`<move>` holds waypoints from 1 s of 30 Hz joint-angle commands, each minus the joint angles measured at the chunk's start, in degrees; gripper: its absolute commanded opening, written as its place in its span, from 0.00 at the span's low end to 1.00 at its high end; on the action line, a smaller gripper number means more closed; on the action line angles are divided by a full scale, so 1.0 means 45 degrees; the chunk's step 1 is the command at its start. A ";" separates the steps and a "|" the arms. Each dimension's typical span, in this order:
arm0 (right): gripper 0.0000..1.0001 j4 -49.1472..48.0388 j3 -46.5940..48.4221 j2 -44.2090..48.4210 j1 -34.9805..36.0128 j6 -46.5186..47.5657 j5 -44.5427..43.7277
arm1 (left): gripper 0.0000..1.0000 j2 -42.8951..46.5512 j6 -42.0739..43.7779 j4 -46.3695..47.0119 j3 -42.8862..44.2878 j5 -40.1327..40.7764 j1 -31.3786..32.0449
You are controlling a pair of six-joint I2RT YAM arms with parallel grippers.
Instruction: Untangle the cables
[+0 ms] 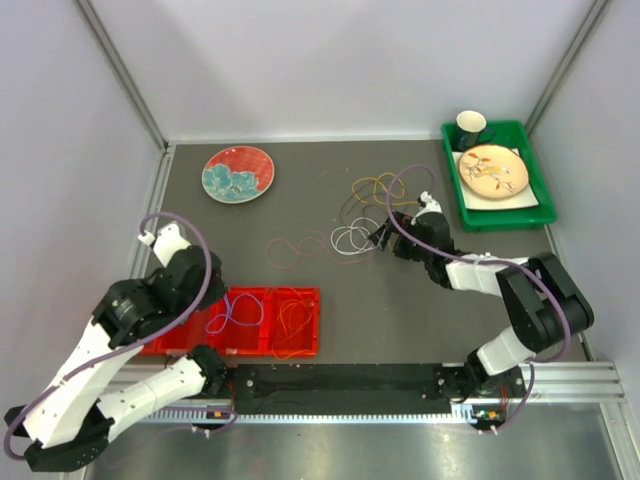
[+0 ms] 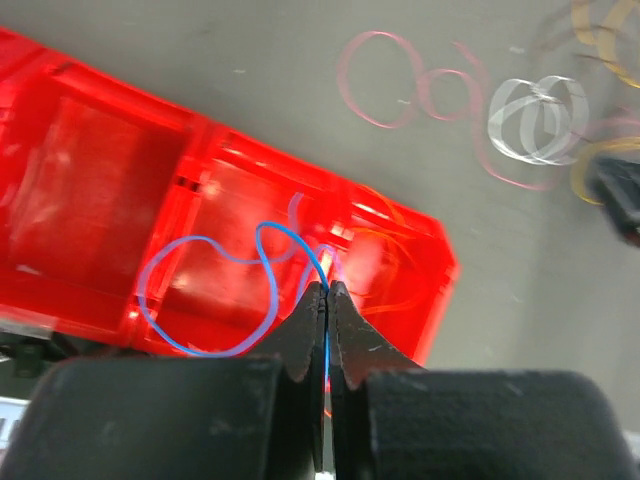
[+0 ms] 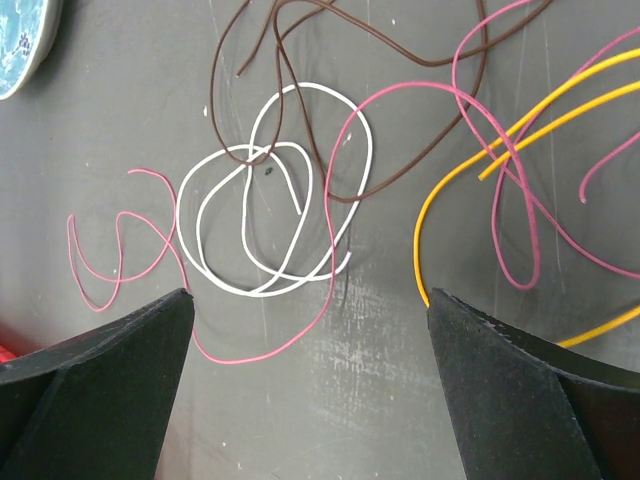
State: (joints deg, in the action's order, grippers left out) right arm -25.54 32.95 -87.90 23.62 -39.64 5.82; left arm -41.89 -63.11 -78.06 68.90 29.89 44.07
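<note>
A tangle of cables lies on the dark table: a white cable (image 3: 262, 215) coiled at the centre, a pink cable (image 3: 340, 150) looping through it, and a brown cable (image 3: 330, 40) and a yellow cable (image 3: 440, 200) behind it. My right gripper (image 3: 310, 295) hovers open just to the right of the white coil (image 1: 355, 238), with nothing between its fingers. My left gripper (image 2: 327, 288) is shut on a thin blue cable (image 2: 300, 245), which loops down into the red tray (image 2: 100, 170). An orange cable (image 1: 293, 320) lies in the tray's right compartment.
A red and blue plate (image 1: 238, 173) sits at the back left. At the back right, a green bin (image 1: 540, 195) holds a dark cup (image 1: 471, 127) and a patterned plate (image 1: 493, 170). Metal rails border the table.
</note>
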 commanded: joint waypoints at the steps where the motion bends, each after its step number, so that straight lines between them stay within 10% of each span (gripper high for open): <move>1: 0.99 -0.0242 0.0725 -0.0232 0.0123 0.0058 -0.0064 | 0.00 -0.0359 -0.0467 -0.1091 -0.1070 0.1073 -0.0029; 20: 0.99 -0.0379 0.0881 -0.0389 0.0104 0.0117 -0.0045 | 0.00 -0.2195 -0.0918 0.1483 -0.3846 0.0683 -0.0029; 30: 0.99 -0.0477 0.0940 -0.0467 0.0104 0.0176 -0.0083 | 0.77 -0.2917 0.0021 0.3109 -0.4375 -0.0217 -0.0029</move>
State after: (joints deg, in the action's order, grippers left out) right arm -25.28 35.00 -89.71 23.64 -39.55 5.82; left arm -54.06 -64.31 -67.99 48.90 29.19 44.03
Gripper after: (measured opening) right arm 0.987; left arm 0.678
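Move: My left hand, already shut on the blue cable, hangs high above the tray. The third compartment from the left, where the cable goes, has its centre some 23 cm below, about 3 cm ahead and 1 cm left. The orange cable's compartment sits 10 cm right of that centre; the pink cable's loop lies 16 cm ahead and 13 cm right of my hand. From my right hand, the target compartment is about 29 cm left, 17 cm back and 4 cm lower. I lower my left hand almost straight down, about 13 cm, towards the red compartment with the blue cable hanging from my fingertips, tipping the fingers some 15 degrees steeper and rolling the hand's left side up as much. Over the last part of the descent, still above the tray, I spread the fingers well apart and let go of the cable. ##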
